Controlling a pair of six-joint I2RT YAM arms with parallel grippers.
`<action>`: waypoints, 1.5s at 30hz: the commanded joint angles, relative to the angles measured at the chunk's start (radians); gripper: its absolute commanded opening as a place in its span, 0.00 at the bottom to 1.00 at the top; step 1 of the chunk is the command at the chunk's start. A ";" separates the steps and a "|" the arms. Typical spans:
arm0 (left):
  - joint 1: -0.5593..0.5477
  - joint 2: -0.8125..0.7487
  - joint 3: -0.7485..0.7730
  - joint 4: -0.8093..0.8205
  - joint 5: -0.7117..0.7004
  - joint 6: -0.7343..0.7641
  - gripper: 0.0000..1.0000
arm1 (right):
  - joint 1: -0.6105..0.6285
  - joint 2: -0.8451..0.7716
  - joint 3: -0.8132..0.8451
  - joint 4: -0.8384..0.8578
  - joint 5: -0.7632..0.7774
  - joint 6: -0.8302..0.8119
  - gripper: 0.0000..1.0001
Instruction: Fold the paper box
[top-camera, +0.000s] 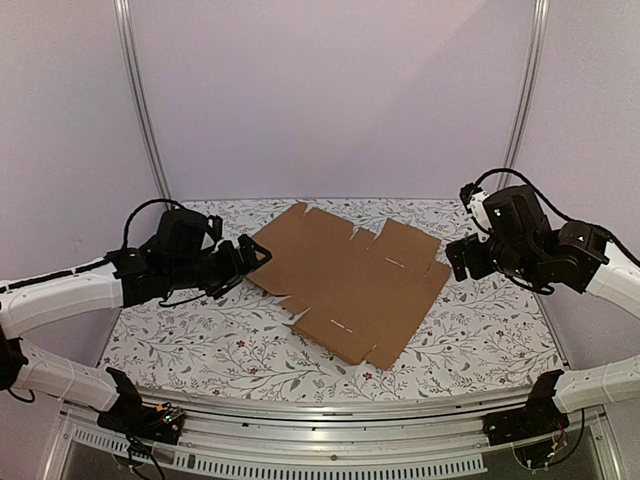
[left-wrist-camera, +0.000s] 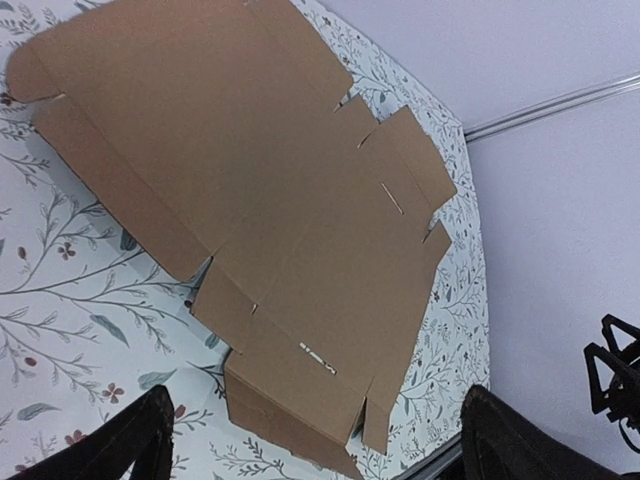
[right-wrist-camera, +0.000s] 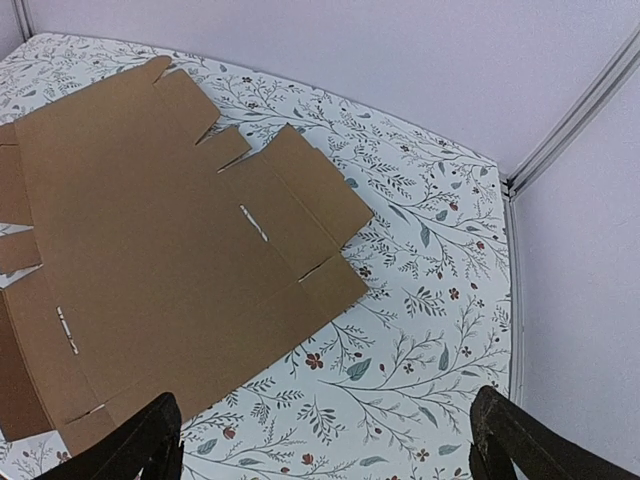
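The paper box (top-camera: 345, 280) lies unfolded, nearly flat, in the middle of the flowered table: a plain brown cardboard sheet with flaps, tabs and small slots. It fills much of the left wrist view (left-wrist-camera: 250, 210) and the left half of the right wrist view (right-wrist-camera: 160, 260). My left gripper (top-camera: 255, 258) hovers open at the sheet's left edge, nothing between its fingers (left-wrist-camera: 130, 445). Above the table, just right of the sheet, my right gripper (top-camera: 458, 260) hangs open and empty, with its fingers (right-wrist-camera: 140, 445) wide apart.
The table (top-camera: 200, 340) carries a floral cloth and ends at a metal rail (top-camera: 330, 410) along the near edge. Lilac walls with aluminium posts (top-camera: 140, 100) enclose the back and sides. The right arm's gripper shows at the right edge of the left wrist view (left-wrist-camera: 615, 385).
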 joint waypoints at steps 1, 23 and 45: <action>0.028 0.071 -0.035 0.084 0.037 -0.099 0.97 | 0.006 0.006 -0.010 -0.026 -0.027 0.023 0.99; 0.245 0.471 -0.028 0.342 0.154 -0.166 0.68 | 0.008 -0.009 -0.030 -0.033 -0.013 0.037 0.99; 0.291 0.628 0.077 0.375 0.183 -0.144 0.42 | 0.007 0.001 -0.002 -0.048 -0.023 0.014 0.99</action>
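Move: The left flap, the long one along the cardboard's left edge, has its middle some 10 cm ahead of the open left hand, neither left nor right, and about 16 cm below. Of its neighbours, all at table height, the small side tab lies about 3 cm ahead and 5 cm right of the left hand, and the near flap roughly 9 cm back and 12 cm right. From the right hand, the left flap is some 11 cm ahead, 30 cm left and 23 cm down. The left fingertips come right down to the outer edge of the left flap, about to straddle it, though a touch can't be made out. The hand sinks about 14 cm while reaching forward and a little left, then slides on forward nearly level for the last few centimetres of some 10. The fingers tip about 15 degrees further down, swing slightly counter-clockwise and close from wide open to under half. ##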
